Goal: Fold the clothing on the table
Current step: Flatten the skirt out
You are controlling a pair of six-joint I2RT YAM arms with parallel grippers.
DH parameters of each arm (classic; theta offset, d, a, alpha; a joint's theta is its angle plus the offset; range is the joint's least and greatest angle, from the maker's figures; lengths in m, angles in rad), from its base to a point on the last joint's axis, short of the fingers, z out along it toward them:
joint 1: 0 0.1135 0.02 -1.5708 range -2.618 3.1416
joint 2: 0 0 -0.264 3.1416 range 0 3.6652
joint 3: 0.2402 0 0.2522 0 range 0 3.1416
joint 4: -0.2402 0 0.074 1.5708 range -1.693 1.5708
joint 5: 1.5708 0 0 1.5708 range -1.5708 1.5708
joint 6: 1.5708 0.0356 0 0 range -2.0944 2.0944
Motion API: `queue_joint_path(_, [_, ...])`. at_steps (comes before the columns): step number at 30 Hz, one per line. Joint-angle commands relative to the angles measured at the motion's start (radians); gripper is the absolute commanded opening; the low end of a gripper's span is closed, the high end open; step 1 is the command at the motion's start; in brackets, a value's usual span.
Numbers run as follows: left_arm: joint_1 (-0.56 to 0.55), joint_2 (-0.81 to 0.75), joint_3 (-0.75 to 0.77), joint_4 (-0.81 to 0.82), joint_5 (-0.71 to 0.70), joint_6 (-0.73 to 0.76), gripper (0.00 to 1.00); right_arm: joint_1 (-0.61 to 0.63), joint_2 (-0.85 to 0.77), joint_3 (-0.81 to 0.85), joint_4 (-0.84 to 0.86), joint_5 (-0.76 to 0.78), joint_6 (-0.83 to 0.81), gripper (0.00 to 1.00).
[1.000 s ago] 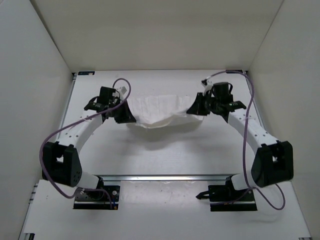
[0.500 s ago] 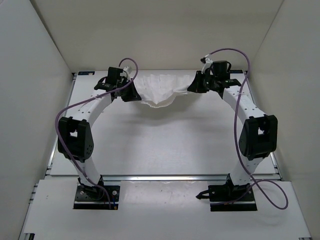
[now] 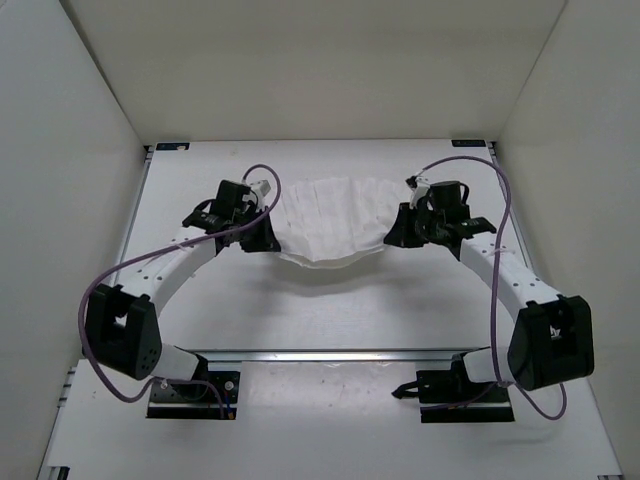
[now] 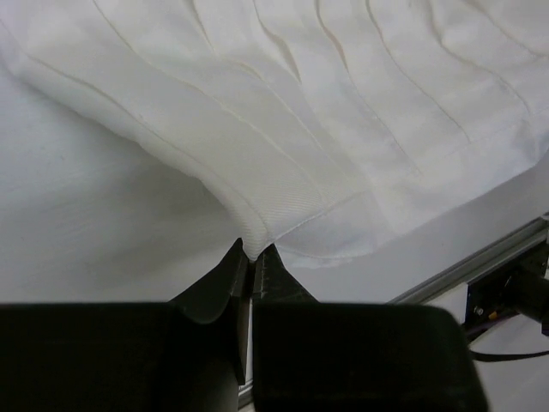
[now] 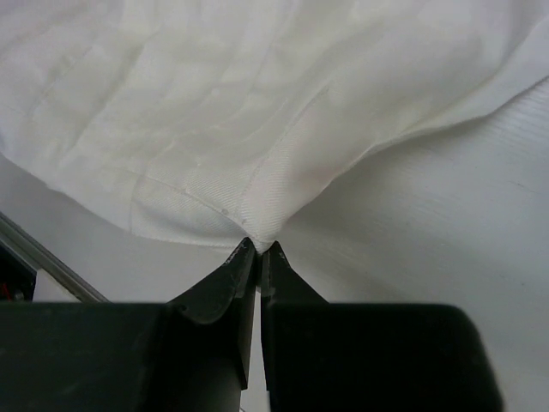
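The clothing (image 3: 333, 218) is a thin white ribbed garment stretched between both arms over the middle of the table (image 3: 320, 310), its near edge sagging in a curve. My left gripper (image 3: 268, 236) is shut on the garment's left corner; in the left wrist view the clothing (image 4: 283, 129) bunches into the gripper (image 4: 251, 253). My right gripper (image 3: 396, 232) is shut on the right corner; in the right wrist view the clothing (image 5: 249, 129) gathers into the gripper (image 5: 258, 247).
White walls enclose the table on three sides. A metal rail (image 3: 330, 355) runs along the near edge, with both arm bases (image 3: 195, 392) (image 3: 465, 392) on the near side of it. Purple cables (image 3: 505, 210) loop from each wrist.
Both arms have swung from the far edge back toward the near side, carrying the garment with them. It now hangs flatter and wider between the grippers. Both grips have stayed shut.
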Motion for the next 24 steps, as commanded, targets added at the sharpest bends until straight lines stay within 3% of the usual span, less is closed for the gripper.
queue_joint_path(1, [0.056, -0.005, 0.017, 0.042, 0.012, -0.005, 0.00, -0.029, -0.005, 0.008, 0.060, 0.022, 0.013, 0.00])
queue_joint_path(3, [0.085, 0.087, 0.117, 0.047, 0.023, 0.002, 0.00, -0.070, 0.103, 0.164, 0.014, 0.023, -0.009, 0.00])
queue_joint_path(4, [0.105, 0.125, 0.237, 0.039, 0.044, -0.003, 0.00, -0.081, 0.139, 0.224, -0.010, 0.025, -0.024, 0.00])
queue_joint_path(5, [0.108, 0.214, 0.309, 0.015, 0.052, 0.008, 0.00, -0.099, 0.221, 0.370, -0.071, 0.022, -0.047, 0.00])
queue_joint_path(7, [0.122, 0.383, 0.660, -0.057, 0.069, 0.028, 0.00, -0.115, 0.349, 0.741, -0.177, 0.067, -0.090, 0.00])
queue_joint_path(8, [0.122, 0.425, 0.868, -0.109, 0.048, 0.032, 0.00, -0.116, 0.419, 0.842, -0.245, 0.098, -0.099, 0.00])
queue_joint_path(9, [0.119, 0.484, 0.963, -0.149, 0.022, 0.040, 0.00, -0.116, 0.482, 1.030, -0.303, 0.118, -0.107, 0.00])
queue_joint_path(10, [0.117, 0.524, 1.146, -0.163, -0.009, 0.037, 0.00, -0.116, 0.495, 1.150, -0.299, 0.179, -0.096, 0.00])
queue_joint_path(11, [0.134, 0.523, 1.202, -0.136, -0.002, 0.029, 0.00, -0.127, 0.486, 1.159, -0.272, 0.178, -0.087, 0.00])
queue_joint_path(13, [0.158, 0.401, 1.116, 0.011, 0.036, -0.001, 0.00, -0.113, 0.359, 1.069, -0.122, 0.207, -0.087, 0.00])
queue_joint_path(15, [0.134, 0.258, 0.855, 0.196, -0.125, 0.024, 0.00, -0.077, 0.247, 0.930, -0.017, 0.312, -0.148, 0.00])
queue_joint_path(16, [0.122, 0.170, 0.803, 0.233, -0.178, 0.057, 0.00, -0.054, 0.172, 0.827, 0.032, 0.401, -0.173, 0.00])
queue_joint_path(17, [0.105, 0.114, 0.718, 0.229, -0.224, 0.064, 0.00, -0.056, 0.149, 0.730, 0.052, 0.402, -0.182, 0.00])
queue_joint_path(21, [0.094, -0.021, 0.374, 0.212, -0.174, 0.080, 0.00, -0.130, 0.002, 0.373, 0.092, 0.244, -0.102, 0.00])
queue_joint_path(24, [0.057, -0.116, 0.104, 0.223, -0.140, 0.048, 0.00, -0.078, -0.080, 0.199, 0.042, 0.287, -0.082, 0.00])
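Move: Each hand already holds a near corner of the skirt, its edge stretched between them. The skirt's middle lies about 11 cm ahead of the left hand, 12 cm to its right and 6 cm below; the far edge is some 21 cm ahead, 12 cm right and 9 cm below. From the right hand, the middle is about 11 cm ahead, 11 cm left and 7 cm below. Both hands, still pinching the skirt's corners, whip up some 25 cm and forward about 20, then back, finally sinking. ##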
